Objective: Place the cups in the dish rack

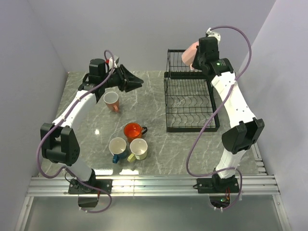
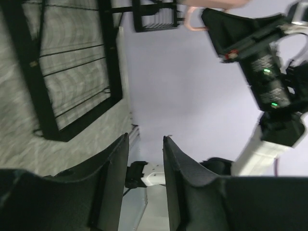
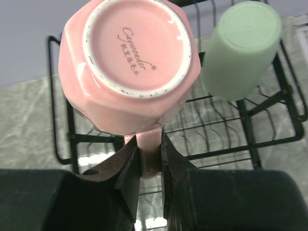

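My right gripper point(image 3: 150, 144) is shut on the handle of a pink cup point(image 3: 130, 62), which hangs bottom-up over the upper basket of the black wire dish rack point(image 1: 190, 103). From above, this pink cup point(image 1: 189, 57) shows at the rack's far end by the right gripper point(image 1: 195, 63). A pale green cup point(image 3: 240, 50) stands upside down in the basket beside it. My left gripper point(image 1: 138, 81) hovers over the table's far left, mostly shut and empty, its jaws point(image 2: 146, 140) pointing at the rack point(image 2: 72, 72). On the table sit a terracotta cup point(image 1: 111, 100), an orange cup point(image 1: 133, 130), a blue cup point(image 1: 117, 147) and a pale yellow cup point(image 1: 138, 148).
The grey marble table point(image 1: 159, 144) ends at pale walls on three sides and a metal rail point(image 1: 154, 185) at the near edge. The rack's lower shelf point(image 1: 187, 113) holds nothing. The right arm point(image 2: 269, 82) rises beside the rack.
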`<state>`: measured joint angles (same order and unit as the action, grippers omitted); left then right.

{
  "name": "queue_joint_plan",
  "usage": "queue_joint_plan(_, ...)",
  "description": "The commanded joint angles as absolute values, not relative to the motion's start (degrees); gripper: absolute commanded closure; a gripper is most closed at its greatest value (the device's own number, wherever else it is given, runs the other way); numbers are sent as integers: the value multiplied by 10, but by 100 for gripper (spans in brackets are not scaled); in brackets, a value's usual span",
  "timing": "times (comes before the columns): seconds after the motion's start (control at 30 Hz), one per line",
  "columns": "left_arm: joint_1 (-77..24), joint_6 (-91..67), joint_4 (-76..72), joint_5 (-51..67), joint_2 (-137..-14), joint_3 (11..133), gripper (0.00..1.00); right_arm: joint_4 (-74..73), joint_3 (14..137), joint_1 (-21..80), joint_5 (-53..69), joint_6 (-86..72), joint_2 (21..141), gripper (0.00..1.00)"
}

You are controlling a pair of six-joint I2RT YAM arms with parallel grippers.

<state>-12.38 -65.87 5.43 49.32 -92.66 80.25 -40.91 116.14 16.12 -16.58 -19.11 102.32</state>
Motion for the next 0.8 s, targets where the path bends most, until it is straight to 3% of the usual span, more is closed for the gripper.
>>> queue_joint_plan(0.0, -122, -570, 174, 439, -906, 788, 60, -346, 1214, 158, -231, -161, 1017, 100)
queue_joint_plan(0.77, -120, -543, 232, 411, -881, 776, 61, -330, 1237, 162, -306, -120, 1092, 100)
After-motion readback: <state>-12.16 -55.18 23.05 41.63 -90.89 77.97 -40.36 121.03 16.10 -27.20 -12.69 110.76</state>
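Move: My right hand holds the pink cup by its handle, bottom up. The free spot on the dish rack's upper shelf lies about 9 cm ahead, 1 cm right and 8 cm below; the green cup stands some 8 cm ahead, 8 cm right and 8 cm below. My empty left hand has the brown cup roughly 3 cm ahead, 18 cm left and 26 cm below, and the orange cup about 12 cm back, 6 cm left and 27 cm below. With my right fingers still pinching the handle, I ease the pink cup forward, down and to the right, about 5 cm in all, over the upper shelf and in beside the green cup, rolling my hand's left side down some 10 degrees. My open left hand sinks about 6 cm, mostly early on, drifting slightly left. ##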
